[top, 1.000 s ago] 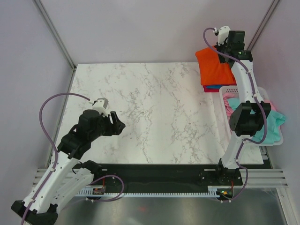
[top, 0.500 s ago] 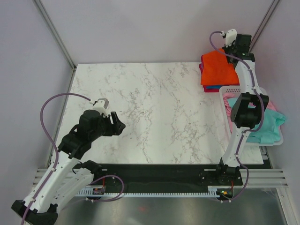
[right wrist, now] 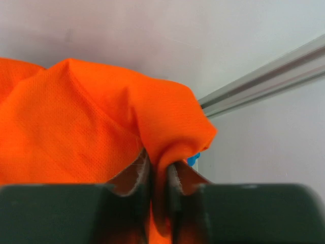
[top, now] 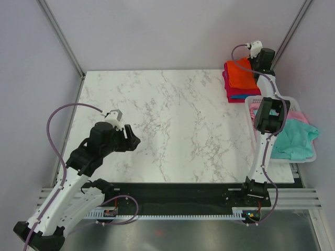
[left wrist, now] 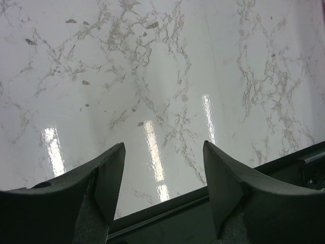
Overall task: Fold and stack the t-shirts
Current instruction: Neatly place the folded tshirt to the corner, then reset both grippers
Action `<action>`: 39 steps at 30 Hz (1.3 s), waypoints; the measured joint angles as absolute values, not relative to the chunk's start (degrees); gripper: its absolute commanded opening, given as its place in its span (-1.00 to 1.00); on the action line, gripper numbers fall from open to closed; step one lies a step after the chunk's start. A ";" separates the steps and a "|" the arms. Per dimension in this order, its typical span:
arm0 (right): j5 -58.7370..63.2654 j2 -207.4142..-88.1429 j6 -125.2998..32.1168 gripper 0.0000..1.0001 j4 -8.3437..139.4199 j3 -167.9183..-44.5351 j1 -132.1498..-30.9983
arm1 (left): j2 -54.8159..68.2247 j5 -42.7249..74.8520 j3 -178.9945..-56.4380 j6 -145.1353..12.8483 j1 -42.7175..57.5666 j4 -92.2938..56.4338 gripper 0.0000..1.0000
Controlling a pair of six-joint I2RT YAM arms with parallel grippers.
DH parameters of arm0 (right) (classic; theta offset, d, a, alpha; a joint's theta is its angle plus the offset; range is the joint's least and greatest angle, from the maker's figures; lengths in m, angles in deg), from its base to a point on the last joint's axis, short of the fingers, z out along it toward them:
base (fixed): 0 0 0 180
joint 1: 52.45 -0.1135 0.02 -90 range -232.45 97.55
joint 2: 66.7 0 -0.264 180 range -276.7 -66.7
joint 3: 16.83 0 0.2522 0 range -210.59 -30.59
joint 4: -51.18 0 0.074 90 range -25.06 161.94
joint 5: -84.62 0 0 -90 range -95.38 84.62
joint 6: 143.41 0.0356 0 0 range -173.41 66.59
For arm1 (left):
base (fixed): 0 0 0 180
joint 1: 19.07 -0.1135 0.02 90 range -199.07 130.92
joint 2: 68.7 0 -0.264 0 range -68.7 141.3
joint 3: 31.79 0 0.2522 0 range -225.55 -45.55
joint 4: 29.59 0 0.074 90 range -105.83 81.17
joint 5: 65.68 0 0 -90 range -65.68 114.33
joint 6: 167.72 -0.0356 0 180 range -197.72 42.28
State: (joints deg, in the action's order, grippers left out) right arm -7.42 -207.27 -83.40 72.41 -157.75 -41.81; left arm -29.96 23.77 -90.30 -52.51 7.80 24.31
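Note:
The folded orange-red t-shirt [top: 241, 73] lies on top of a stack at the table's far right corner, over a magenta t-shirt [top: 230, 89] and a blue t-shirt [top: 242, 97]. My right gripper [top: 255, 64] is at the stack's far right edge, shut on a fold of the orange-red t-shirt [right wrist: 91, 127]; the cloth is pinched between the pads [right wrist: 139, 175]. A teal t-shirt [top: 296, 138] and a pink t-shirt [top: 257, 111] lie in the basket. My left gripper [top: 131, 139] hangs open and empty over the table's left front [left wrist: 162, 157].
The white slotted basket [top: 309, 158] stands at the right edge, in front of the stack. The marble table [top: 172, 120] spreads between the arms. A metal frame post [right wrist: 264, 81] runs close behind the stack. A black rail [left wrist: 284, 162] borders the table's near edge.
My right gripper has carried the orange-red t-shirt back and down onto the stack, where it now lies flatter. The left arm has barely moved.

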 measured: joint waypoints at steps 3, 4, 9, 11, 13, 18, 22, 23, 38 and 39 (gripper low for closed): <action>-7.40 -209.87 -82.44 0.55 68.91 -157.92 -41.81 | -29.96 23.79 -90.17 -52.51 7.80 24.34 0.40; -7.44 -210.35 -81.96 0.68 67.95 -157.92 -41.81 | -29.96 23.79 -90.17 -52.51 7.80 24.31 0.40; -11.42 -210.75 -80.06 0.80 63.07 -157.90 -41.79 | -29.92 23.79 -90.17 -52.51 7.80 24.31 0.40; -13.65 -210.05 -79.49 0.91 61.19 -157.33 -41.73 | -30.07 23.79 -90.17 -52.53 7.78 24.31 0.40; -17.04 -208.01 -78.97 0.96 59.97 -155.43 -41.75 | -30.20 23.79 -90.15 -52.53 7.67 24.29 0.40; -26.94 -199.18 -75.62 0.96 58.20 -152.83 -41.38 | -30.55 23.72 -90.17 -52.55 6.18 24.31 0.40; -28.62 -187.10 -67.54 0.96 59.36 -150.60 -40.52 | -31.64 23.24 -90.17 -52.58 5.18 24.29 0.40; -27.62 -183.80 -65.18 0.96 59.82 -149.29 -40.26 | -31.77 22.98 -90.17 -52.62 5.04 24.27 0.40; -22.15 -127.76 -30.71 0.96 74.09 -92.66 -58.10 | -32.87 20.88 -90.17 -53.25 4.41 24.25 0.43; -21.85 -125.53 -29.13 0.96 76.08 -88.63 -58.51 | -33.06 20.86 -90.17 -53.28 4.41 24.25 0.45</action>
State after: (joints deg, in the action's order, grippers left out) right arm -21.85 -125.53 -29.13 76.08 -88.63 -58.51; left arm -33.06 20.86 -90.17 -53.28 4.41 24.25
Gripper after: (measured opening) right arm 0.982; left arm 0.711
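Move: The right hand still holds the orange t-shirt by its far right edge; the middle of the red-and-blue stack lies about 8 cm back, 4 cm left and 6 cm below, with the t-shirt's middle roughly 6 cm back, 6 cm left and 4 cm below. The laundry basket is some 35 cm back and 8 cm right, about 11 cm lower. From the idle left hand the stack is around 40 cm ahead, 62 cm right and 10 cm below. The right fingers open wide and let go of the orange t-shirt's far right edge as the hand eases a last 2 cm forward and down onto the stack. Staying open, the hand climbs some 35 cm while pulling back, drifting right then swinging left, and sinks about 18 cm as it ends 31 cm nearer the base, wrist rolled some 45 degrees with its left side raised. ##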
